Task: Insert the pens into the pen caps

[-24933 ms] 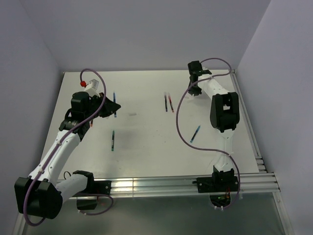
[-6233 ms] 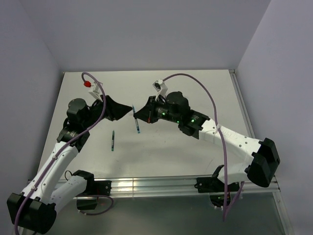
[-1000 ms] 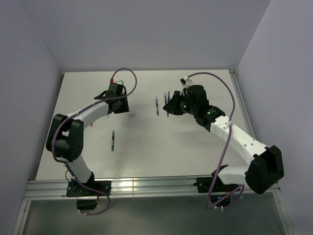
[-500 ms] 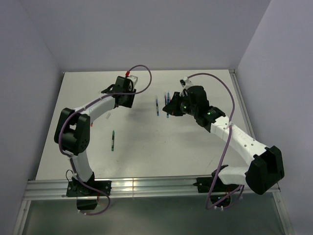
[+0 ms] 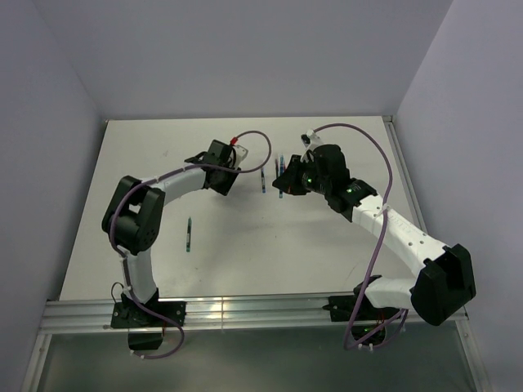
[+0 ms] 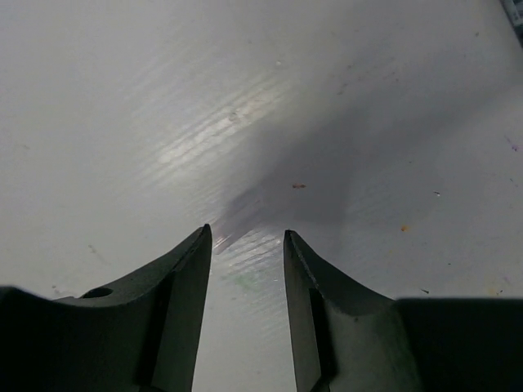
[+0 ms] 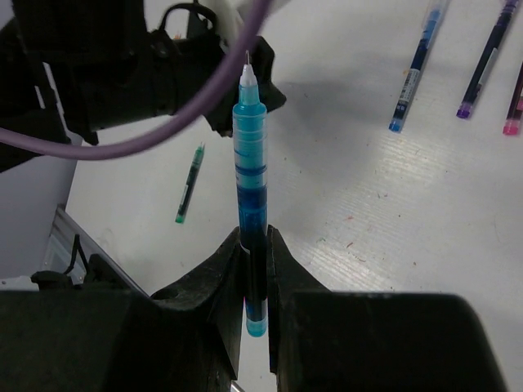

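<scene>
My right gripper (image 7: 255,245) is shut on a light blue pen (image 7: 249,180), which stands out of the jaws with its bare fine tip up. In the top view this gripper (image 5: 284,184) hovers over the table's middle back. My left gripper (image 6: 245,237) is open and holds nothing, with only bare table between its fingers. From above, the left gripper (image 5: 225,175) is a short way left of the right one. Loose pens lie on the table: a green pen (image 5: 188,234), a dark blue pen (image 5: 262,181), and a purple pen (image 7: 484,61). The pen caps are out of view.
A red-tipped pen (image 7: 515,110) lies beside the purple one at the right edge of the right wrist view. The left arm's purple cable (image 5: 257,147) loops between the two grippers. Walls enclose the white table (image 5: 245,261) on three sides, and a metal rail (image 5: 245,309) runs along the front.
The left arm has swung to the right, toward the right gripper, and its jaws have widened a lot. The right gripper has moved up and across, now holding the light blue pen.
</scene>
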Robot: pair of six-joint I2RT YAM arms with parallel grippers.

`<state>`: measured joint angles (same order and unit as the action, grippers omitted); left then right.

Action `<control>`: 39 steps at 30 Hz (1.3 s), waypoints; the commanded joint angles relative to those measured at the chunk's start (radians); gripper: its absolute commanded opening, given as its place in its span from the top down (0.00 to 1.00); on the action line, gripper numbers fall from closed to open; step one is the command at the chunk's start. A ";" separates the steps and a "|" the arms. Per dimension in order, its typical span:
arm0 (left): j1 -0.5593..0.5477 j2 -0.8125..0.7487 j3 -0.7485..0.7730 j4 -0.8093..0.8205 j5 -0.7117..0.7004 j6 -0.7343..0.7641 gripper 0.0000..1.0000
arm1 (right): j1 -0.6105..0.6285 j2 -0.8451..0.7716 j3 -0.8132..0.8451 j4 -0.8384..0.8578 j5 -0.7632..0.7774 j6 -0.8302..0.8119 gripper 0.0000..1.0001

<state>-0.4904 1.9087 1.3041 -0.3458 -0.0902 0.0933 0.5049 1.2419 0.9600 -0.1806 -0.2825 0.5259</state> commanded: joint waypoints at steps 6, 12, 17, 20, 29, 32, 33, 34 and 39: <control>-0.019 0.038 0.024 0.007 -0.035 0.036 0.55 | -0.009 -0.022 -0.004 0.032 0.002 -0.014 1.00; -0.019 0.069 0.040 0.004 -0.054 0.037 0.57 | -0.011 -0.016 -0.004 0.033 0.000 -0.015 1.00; -0.017 0.085 0.047 -0.005 -0.045 0.039 0.58 | -0.011 -0.012 -0.006 0.035 0.002 -0.015 1.00; -0.017 0.085 0.049 -0.005 -0.043 0.036 0.58 | -0.011 -0.010 -0.006 0.033 0.002 -0.014 1.00; -0.017 0.131 0.096 -0.050 0.004 0.025 0.70 | -0.012 -0.015 -0.007 0.033 0.005 -0.015 1.00; -0.017 0.147 0.112 -0.068 0.020 0.022 0.74 | -0.011 -0.013 -0.007 0.033 0.003 -0.017 1.00; -0.019 0.151 0.116 -0.074 0.027 0.020 0.74 | -0.011 -0.015 -0.007 0.033 0.003 -0.017 1.00; -0.019 0.164 0.127 -0.079 0.030 0.019 0.76 | -0.011 -0.015 -0.007 0.033 0.005 -0.017 1.00; -0.016 0.185 0.150 -0.122 0.082 0.008 0.89 | -0.011 -0.016 -0.007 0.033 0.003 -0.018 1.00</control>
<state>-0.5087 2.0514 1.4357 -0.3962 -0.0849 0.1143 0.5011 1.2419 0.9565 -0.1802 -0.2817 0.5255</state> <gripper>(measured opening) 0.197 0.175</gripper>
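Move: The clear pen cap lies on the table almost under the left hand, about 3 cm below, 1 cm ahead and 2 cm to its right. Of that cap, the capped blue pen lies some 14 cm right and 5 cm farther out, the purple pen 19 cm right and 7 cm out, and the green pen 10 cm left and 15 cm nearer. From the right hand the cap is roughly 17 cm left, 12 cm ahead and 20 cm down. The clear cap is pinched across its sides by the left fingertips: the open hand first sinks about 2 cm to the table, easing slightly back, then creeps some 2 cm forward with a small shift to the right as its fingers close. The wrist hardly turns, and the fingers stop on the cap short of fully shut. ##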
